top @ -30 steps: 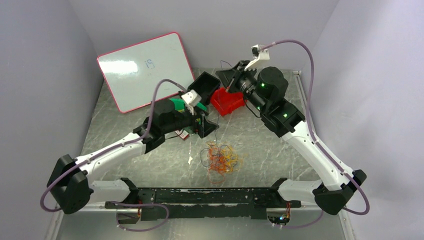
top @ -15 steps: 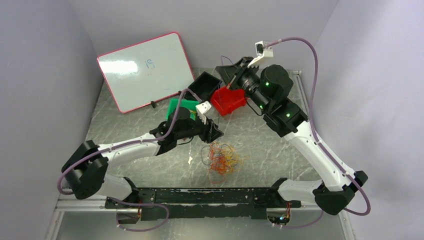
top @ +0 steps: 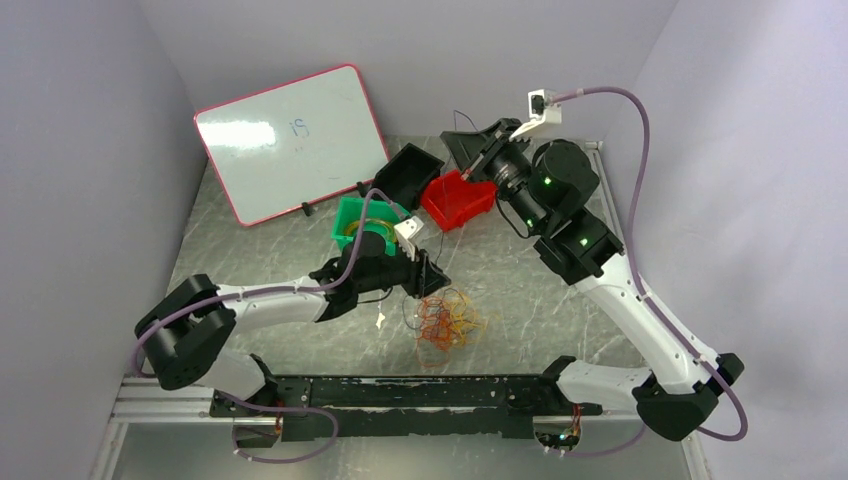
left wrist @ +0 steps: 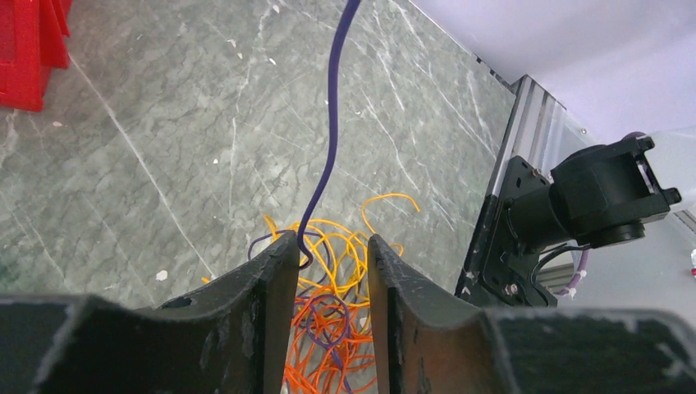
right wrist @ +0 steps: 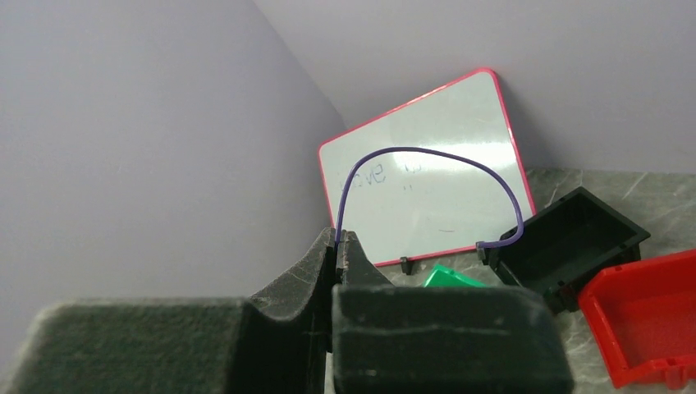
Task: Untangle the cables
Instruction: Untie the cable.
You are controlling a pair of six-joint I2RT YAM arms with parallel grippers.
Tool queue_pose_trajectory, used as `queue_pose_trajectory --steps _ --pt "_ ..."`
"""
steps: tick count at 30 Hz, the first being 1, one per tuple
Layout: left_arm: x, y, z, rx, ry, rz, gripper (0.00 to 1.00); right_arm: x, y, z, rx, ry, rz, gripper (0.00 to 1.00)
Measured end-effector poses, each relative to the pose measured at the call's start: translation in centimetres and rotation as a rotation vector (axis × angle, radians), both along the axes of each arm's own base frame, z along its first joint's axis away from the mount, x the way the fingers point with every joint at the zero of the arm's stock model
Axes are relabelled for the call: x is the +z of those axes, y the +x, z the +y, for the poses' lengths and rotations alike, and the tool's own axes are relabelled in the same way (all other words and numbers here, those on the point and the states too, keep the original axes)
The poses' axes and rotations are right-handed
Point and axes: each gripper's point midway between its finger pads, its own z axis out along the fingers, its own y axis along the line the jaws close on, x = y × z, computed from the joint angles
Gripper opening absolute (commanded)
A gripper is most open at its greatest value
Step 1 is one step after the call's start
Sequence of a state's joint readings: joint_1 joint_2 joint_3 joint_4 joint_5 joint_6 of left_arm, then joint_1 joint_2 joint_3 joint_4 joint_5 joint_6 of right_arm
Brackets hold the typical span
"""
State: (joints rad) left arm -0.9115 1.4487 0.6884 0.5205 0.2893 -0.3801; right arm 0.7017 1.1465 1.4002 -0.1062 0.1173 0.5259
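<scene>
The cables [top: 448,318] lie as an orange, yellow and purple tangle on the marble table [top: 560,290]. My left gripper [top: 430,280] hangs over the tangle's back edge. In the left wrist view its jaws [left wrist: 332,238] are open a narrow gap, with the cables [left wrist: 336,304] showing between them. A purple cable [left wrist: 328,123] runs down from above, and its hooked end touches the left finger's tip. My right gripper [top: 462,150] is raised at the back and shut [right wrist: 341,238] on a thin purple cable [right wrist: 427,152]. That cable hangs down to my left gripper.
A black bin [top: 408,170], a red bin [top: 457,200] and a green bin [top: 362,220] stand behind the tangle. A red-framed whiteboard [top: 290,140] leans at the back left. The black base rail [top: 400,390] runs along the near edge.
My left arm has swung forward and down from the green bin to the tangle, its jaws narrowing. The right gripper has lifted slightly back and right with its purple cable.
</scene>
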Motion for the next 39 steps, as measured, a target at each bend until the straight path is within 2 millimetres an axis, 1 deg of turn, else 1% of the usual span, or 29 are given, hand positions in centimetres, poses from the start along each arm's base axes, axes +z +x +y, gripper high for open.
queue_pose_trajectory --steps 2,3,6,7,14,17,19,23,26,27,31,34,35,37,39 --pt "0.0 0.1 -0.1 0.007 -0.014 0.01 0.36 -0.5 0.0 -0.1 -0.006 0.01 0.008 0.0" --pt "0.1 0.2 -0.3 0.011 -0.024 0.013 0.32 -0.7 0.0 -0.2 -0.008 0.014 0.012 0.0" --pt "0.1 0.4 -0.7 0.02 -0.048 0.026 0.11 -1.3 0.1 -0.1 -0.01 0.022 0.027 0.0" --pt "0.0 0.5 -0.8 0.022 -0.053 0.03 0.08 -1.4 0.1 -0.1 -0.01 0.024 0.03 0.0" --pt "-0.9 0.8 -1.2 0.033 -0.062 0.057 0.07 -1.7 0.3 -0.2 -0.021 0.034 0.039 0.0" --pt "-0.5 1.1 -1.0 0.051 -0.055 0.047 0.07 -2.5 0.6 -0.7 -0.052 0.022 0.042 0.0" --pt "-0.1 1.3 -0.6 0.071 -0.043 0.03 0.07 -3.9 0.8 -1.4 -0.093 0.012 0.054 0.0" --pt "2.1 2.0 0.5 0.113 -0.025 -0.041 0.07 -8.6 1.1 -3.2 -0.179 -0.038 0.112 0.0" --pt "4.8 2.5 0.9 0.13 -0.018 -0.095 0.07 -11.5 1.2 -4.0 -0.216 -0.075 0.151 0.0" --pt "6.1 2.7 0.9 0.135 -0.022 -0.119 0.07 -12.2 1.2 -4.1 -0.222 -0.086 0.162 0.0" --pt "11.4 3.2 1.3 0.158 -0.06 -0.207 0.07 -13.9 1.0 -4.4 -0.226 -0.109 0.185 0.0" --pt "14.3 3.7 1.8 0.187 -0.07 -0.256 0.07 -14.7 0.6 -4.3 -0.204 -0.13 0.181 0.0" --pt "15.2 3.9 2.0 0.2 -0.069 -0.271 0.07 -14.9 0.4 -4.2 -0.187 -0.137 0.171 0.0" --pt "16.3 4.3 2.4 0.224 -0.059 -0.293 0.07 -15.2 -0.3 -3.8 -0.14 -0.158 0.145 0.0" --pt "16.7 4.6 2.7 0.24 -0.044 -0.306 0.07 -15.2 -1.1 -3.5 -0.094 -0.173 0.115 0.0"
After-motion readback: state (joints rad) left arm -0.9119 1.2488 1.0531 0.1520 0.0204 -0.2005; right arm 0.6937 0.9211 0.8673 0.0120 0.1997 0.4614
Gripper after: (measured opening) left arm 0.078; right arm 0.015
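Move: The purple cable hangs down from the right fingers and passes between the left hand's half-open fingers, about 1 cm ahead of its hand point. From the left hand, the tangle lies some 15 cm below, about 2 cm back and 3 cm to the right; the red bin is about 26 cm ahead, 6 cm right and 13 cm down. From the right hand, the cable stretch at the left fingers is roughly 32 cm below, 7 cm back and level sideways. The left hand eases about 1 cm to its right and slightly down as its fingers shut on the purple cable just above the tangle, then lifts it some 17 cm, drifting forward and back to the left while the wrist turns about 20 degrees. The right hand, still pinching its end of the cable, sinks about 15 cm and shifts some 4 cm to its right, with a small draw back at the end, so the two grippers come close together with the cable slack between them. ##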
